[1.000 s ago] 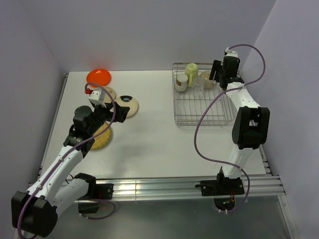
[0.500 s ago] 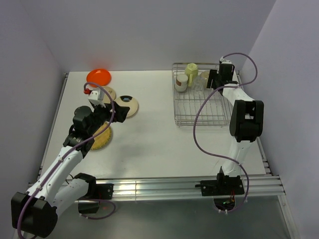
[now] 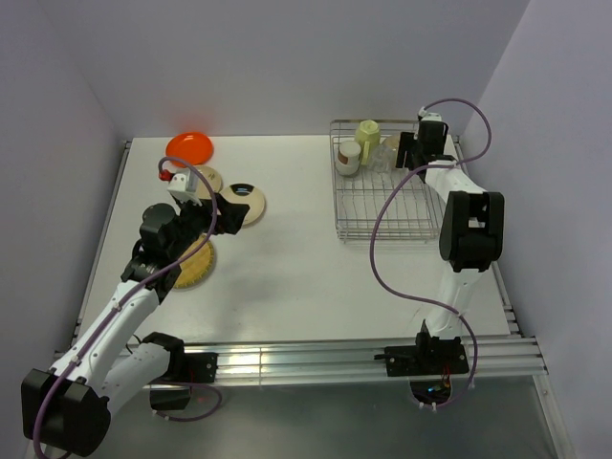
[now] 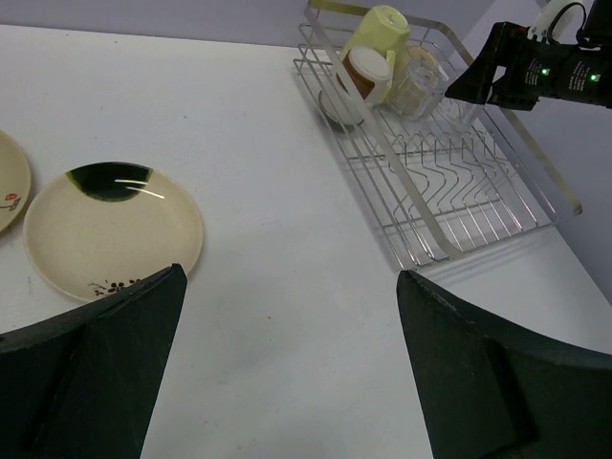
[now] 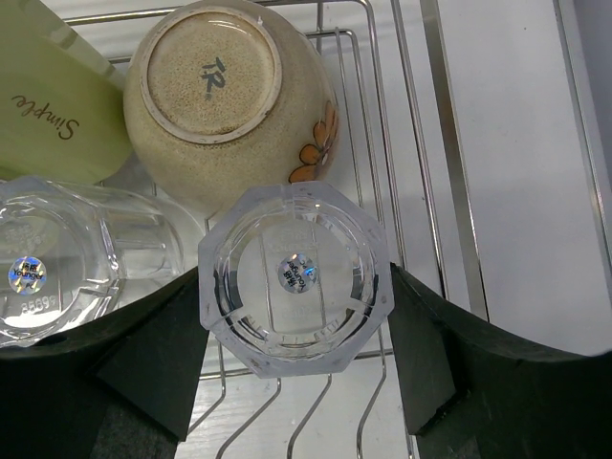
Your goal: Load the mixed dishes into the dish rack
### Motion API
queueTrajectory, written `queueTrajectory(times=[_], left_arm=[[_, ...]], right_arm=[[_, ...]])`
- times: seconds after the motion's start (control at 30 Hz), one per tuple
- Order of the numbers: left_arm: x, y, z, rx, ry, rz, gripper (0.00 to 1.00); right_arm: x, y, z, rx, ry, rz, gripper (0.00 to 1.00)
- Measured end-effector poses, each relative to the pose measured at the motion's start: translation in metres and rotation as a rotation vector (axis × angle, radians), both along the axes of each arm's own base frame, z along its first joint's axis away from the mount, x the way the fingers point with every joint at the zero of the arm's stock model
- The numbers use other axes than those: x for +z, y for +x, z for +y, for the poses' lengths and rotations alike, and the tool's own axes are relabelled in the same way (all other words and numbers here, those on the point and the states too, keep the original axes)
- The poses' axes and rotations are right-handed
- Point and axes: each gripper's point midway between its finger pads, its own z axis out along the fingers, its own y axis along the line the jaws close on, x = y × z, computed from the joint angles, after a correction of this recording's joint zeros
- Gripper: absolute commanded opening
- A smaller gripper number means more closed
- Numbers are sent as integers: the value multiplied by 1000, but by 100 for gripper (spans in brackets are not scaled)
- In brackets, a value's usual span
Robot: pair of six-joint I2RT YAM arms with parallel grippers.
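Note:
My right gripper (image 3: 407, 151) (image 5: 295, 287) is shut on a clear glass (image 5: 295, 277), bottom up, just above the bars at the back right of the dish rack (image 3: 392, 206) (image 4: 459, 182). In the rack lie a pale yellow-green mug (image 5: 48, 105) (image 3: 368, 132), a cream bowl (image 5: 229, 96) and another clear glass (image 5: 57, 258). My left gripper (image 3: 224, 214) (image 4: 289, 287) hangs open and empty over the table's left half. Around it lie the orange plate (image 3: 189, 146), tan plate (image 3: 206, 178), cream plate with dark mark (image 3: 247, 203) (image 4: 113, 228) and woven plate (image 3: 194, 265).
Purple walls close in the back and both sides of the white table (image 3: 287, 258). The rack's raised wire sides (image 4: 320, 57) stand around the dishes in it. The right arm's purple cable (image 3: 382, 239) loops over the rack's front.
The right arm has folded back and its wrist has come down toward the rack's back right with the glass; it barely moved in the last half second. The left arm is unchanged.

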Motion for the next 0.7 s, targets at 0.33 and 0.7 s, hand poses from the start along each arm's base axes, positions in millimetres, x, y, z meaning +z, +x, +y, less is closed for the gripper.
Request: queueTrajectory(times=[0.33, 0.7], left_arm=[[-3, 4, -3, 0, -36, 26, 99], [-12, 7, -9, -14, -62, 79, 99]], right_arm=[[-3, -3, 1, 3, -2, -6, 87], [11, -7, 1, 7, -2, -29, 97]])
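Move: The upside-down glass is still between the right fingers, its middle some 3 cm below the hand point and already down in the dish rack. The upturned bowl lies about 8 cm ahead and 3 cm left; a clear mug is roughly 10 cm left and 1 cm ahead; the green mug is about 14 cm left and 8 cm ahead. From the left hand, the glass lies some 60 cm right, 22 cm ahead and 16 cm lower. Open the right gripper from its part-open hold to nearly fully wide, so both fingers come off the sides of the upside-down glass. Let the hand sink and draw back a little, under 1 cm each, as they spread, then lift it about 2 cm from that low point, with the wrist angle kept. ##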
